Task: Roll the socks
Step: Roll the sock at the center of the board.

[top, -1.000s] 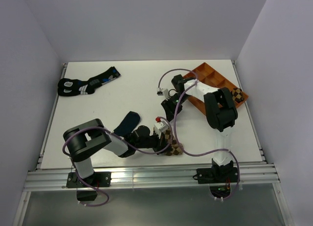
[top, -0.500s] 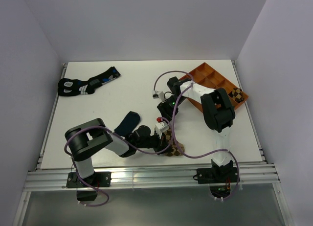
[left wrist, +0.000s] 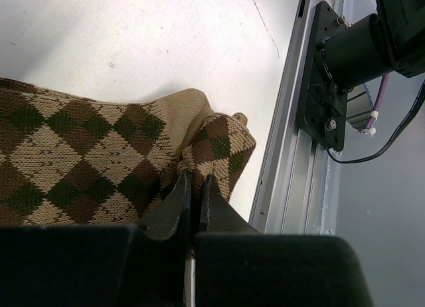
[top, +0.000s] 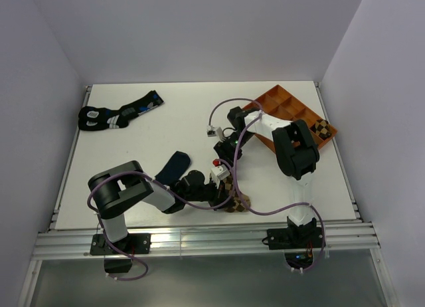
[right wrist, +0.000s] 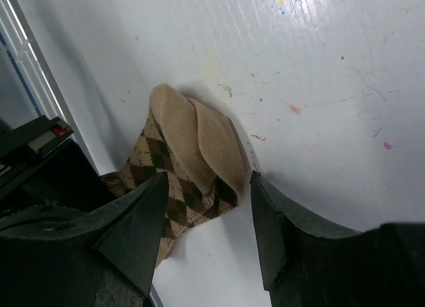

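Observation:
The tan sock with the brown argyle pattern (top: 237, 202) lies bunched near the table's front edge. My left gripper (top: 222, 195) lies low over it. In the left wrist view the sock (left wrist: 80, 147) fills the lower left, and the left gripper (left wrist: 194, 179) is shut on a fold of it. My right gripper (top: 224, 154) hangs just behind that spot. Seen from the right wrist, the right gripper (right wrist: 207, 187) is open, its jaws straddling the sock's folded tan end (right wrist: 186, 137) without touching it. The plain navy sock (top: 174, 166) lies flat just behind the left forearm.
Black socks with blue and white markings (top: 119, 113) lie at the back left. An orange tray (top: 282, 104) at the back right holds a rolled argyle bundle (top: 322, 129). The metal rail (left wrist: 292, 154) runs just past the sock at the table's front edge.
The right gripper has shifted left and nearer to the argyle sock, and its jaws have opened wider. The left gripper has stayed shut on the sock.

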You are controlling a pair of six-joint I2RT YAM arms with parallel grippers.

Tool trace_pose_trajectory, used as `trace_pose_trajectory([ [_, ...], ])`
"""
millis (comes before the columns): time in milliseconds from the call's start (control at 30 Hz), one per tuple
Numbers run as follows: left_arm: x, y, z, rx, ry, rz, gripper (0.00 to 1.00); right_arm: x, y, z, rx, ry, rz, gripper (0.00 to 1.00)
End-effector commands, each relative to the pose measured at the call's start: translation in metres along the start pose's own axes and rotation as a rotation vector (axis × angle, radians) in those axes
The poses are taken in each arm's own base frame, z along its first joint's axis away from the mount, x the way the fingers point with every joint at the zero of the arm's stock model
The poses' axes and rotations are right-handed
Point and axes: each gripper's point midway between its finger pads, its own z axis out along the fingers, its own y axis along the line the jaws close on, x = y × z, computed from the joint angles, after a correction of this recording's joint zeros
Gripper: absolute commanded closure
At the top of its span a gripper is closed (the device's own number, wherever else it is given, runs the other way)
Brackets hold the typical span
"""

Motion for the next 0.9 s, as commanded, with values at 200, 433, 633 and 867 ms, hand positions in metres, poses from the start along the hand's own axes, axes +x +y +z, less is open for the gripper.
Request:
trace_pose_trajectory([
  [200, 0.053, 0.018, -0.007, -0.072, 0.177, -0.07, 1.0, 0.004, -0.015, 0.008, 0.154, 0.029, -0.027, 0.41],
  [433, 0.052, 0.016, -0.009, -0.077, 0.173, -0.088, 1.0, 0.004, -0.022, 0.008, 0.211, 0.033, -0.021, 0.85],
  [633, 0.046, 0.009, -0.015, -0.076, 0.169, -0.118, 1.0, -0.002, -0.035, -0.011, 0.311, -0.028, -0.024, 0.95],
  [867, 0.06, 0.006, -0.021, -0.071, 0.221, -0.17, 1.0, -0.01, -0.05, -0.035, 0.413, -0.087, -0.025, 0.97],
])
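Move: The sock's folded tan cuff lies almost under the right gripper's open fingers, roughly 3 cm below and 1 cm back. The sock end already pinched by the left gripper is about 11 cm back and 4 cm left of the right hand; the navy sock is some 23 cm to that hand's left, level with it, and the orange box about 19 cm ahead and 21 cm right. From the left hand the cuff is about 11 cm ahead, 3 cm right and 3 cm below. Lower the right gripper about 2 cm onto the cuff, easing back slightly on the way, and shut its fingers on the cuff's forward edge. Then draw the pinched cuff some 2 cm to the right and a little forward, tilting the wrist about 15 degrees so the fingers point more steeply down. Keep the left gripper in place, still pinching the near end of the sock. ##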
